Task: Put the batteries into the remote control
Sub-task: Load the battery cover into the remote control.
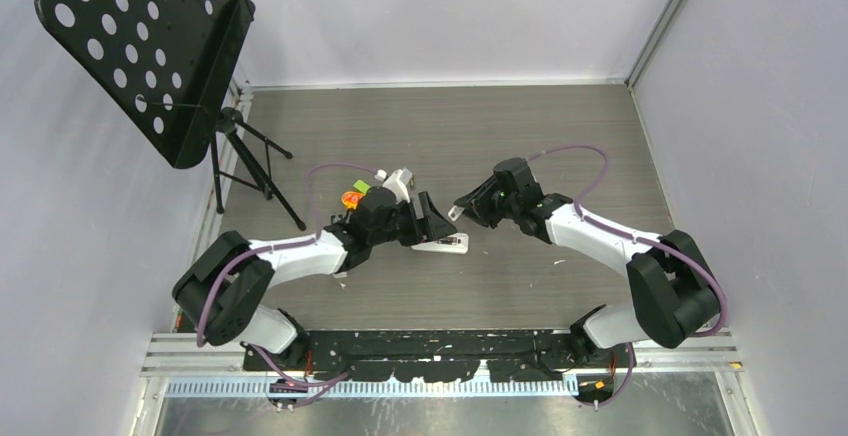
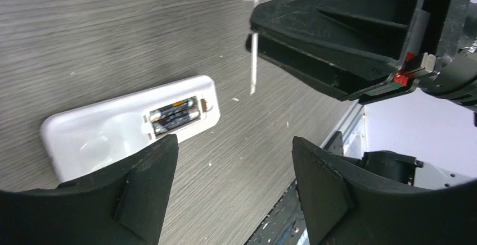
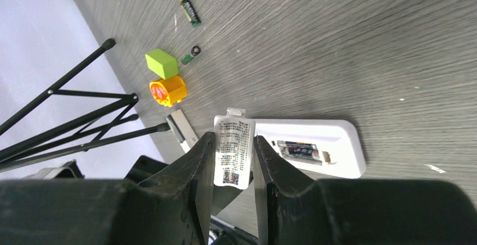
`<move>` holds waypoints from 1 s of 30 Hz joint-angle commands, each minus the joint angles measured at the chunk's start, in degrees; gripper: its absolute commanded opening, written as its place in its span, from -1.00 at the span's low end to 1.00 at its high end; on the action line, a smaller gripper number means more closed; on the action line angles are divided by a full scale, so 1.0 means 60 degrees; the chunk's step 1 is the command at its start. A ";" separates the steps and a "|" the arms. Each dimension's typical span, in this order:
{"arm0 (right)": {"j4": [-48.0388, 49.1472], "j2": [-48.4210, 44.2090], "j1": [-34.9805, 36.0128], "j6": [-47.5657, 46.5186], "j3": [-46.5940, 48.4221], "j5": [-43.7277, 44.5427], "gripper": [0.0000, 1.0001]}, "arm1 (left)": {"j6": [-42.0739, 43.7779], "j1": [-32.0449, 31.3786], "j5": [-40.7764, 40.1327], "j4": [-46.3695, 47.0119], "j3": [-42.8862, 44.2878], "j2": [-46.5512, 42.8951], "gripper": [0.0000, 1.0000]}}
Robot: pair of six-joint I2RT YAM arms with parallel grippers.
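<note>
The white remote control (image 2: 112,135) lies face down with its battery bay uncovered. Two batteries (image 2: 174,116) sit side by side in the bay. My left gripper (image 2: 233,149) hovers just above and beside the remote, jaws open and empty. My right gripper (image 3: 233,139) is shut on the remote's white battery cover (image 3: 235,160), a small printed plate held upright above the remote (image 3: 337,144). From above, the two grippers (image 1: 430,218) (image 1: 462,208) stand close together over the remote (image 1: 445,246). Two loose batteries (image 3: 188,9) (image 3: 190,57) lie farther off on the table.
An orange-and-green toy (image 3: 164,79) sits near the loose batteries. A white object (image 1: 400,184) lies behind the left gripper. A black music stand (image 1: 150,46) with tripod legs (image 3: 67,121) occupies the far left corner. Grey walls enclose the table.
</note>
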 commanded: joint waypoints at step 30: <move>-0.0075 -0.0989 -0.0301 -0.3991 0.0334 -0.1780 0.75 | 0.0831 0.0638 0.2432 0.0973 0.0912 0.0645 -1.00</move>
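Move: The battery cover is already pinched in the right hand's fingertips, its middle about 1 cm left of that hand point and level with it. From the open left hand it lies some 4 cm ahead and 4 cm to the right, about 1 cm higher. The remote control rests roughly 9 cm below the left hand, about 3 cm ahead of it and straight in line sideways; a green battery lies about 15 cm ahead, 10 cm left and 10 cm down. The battery cover changes hands in the air above the remote control: the right hand carries it about 2 cm left, slightly back and up, while the open left hand comes some 2 cm right, forward and up to meet it. The left fingers shut, pinching the end opposite the tab; then the right fingers spread wide and let go, that wrist turning some 10 degrees counter-clockwise. ##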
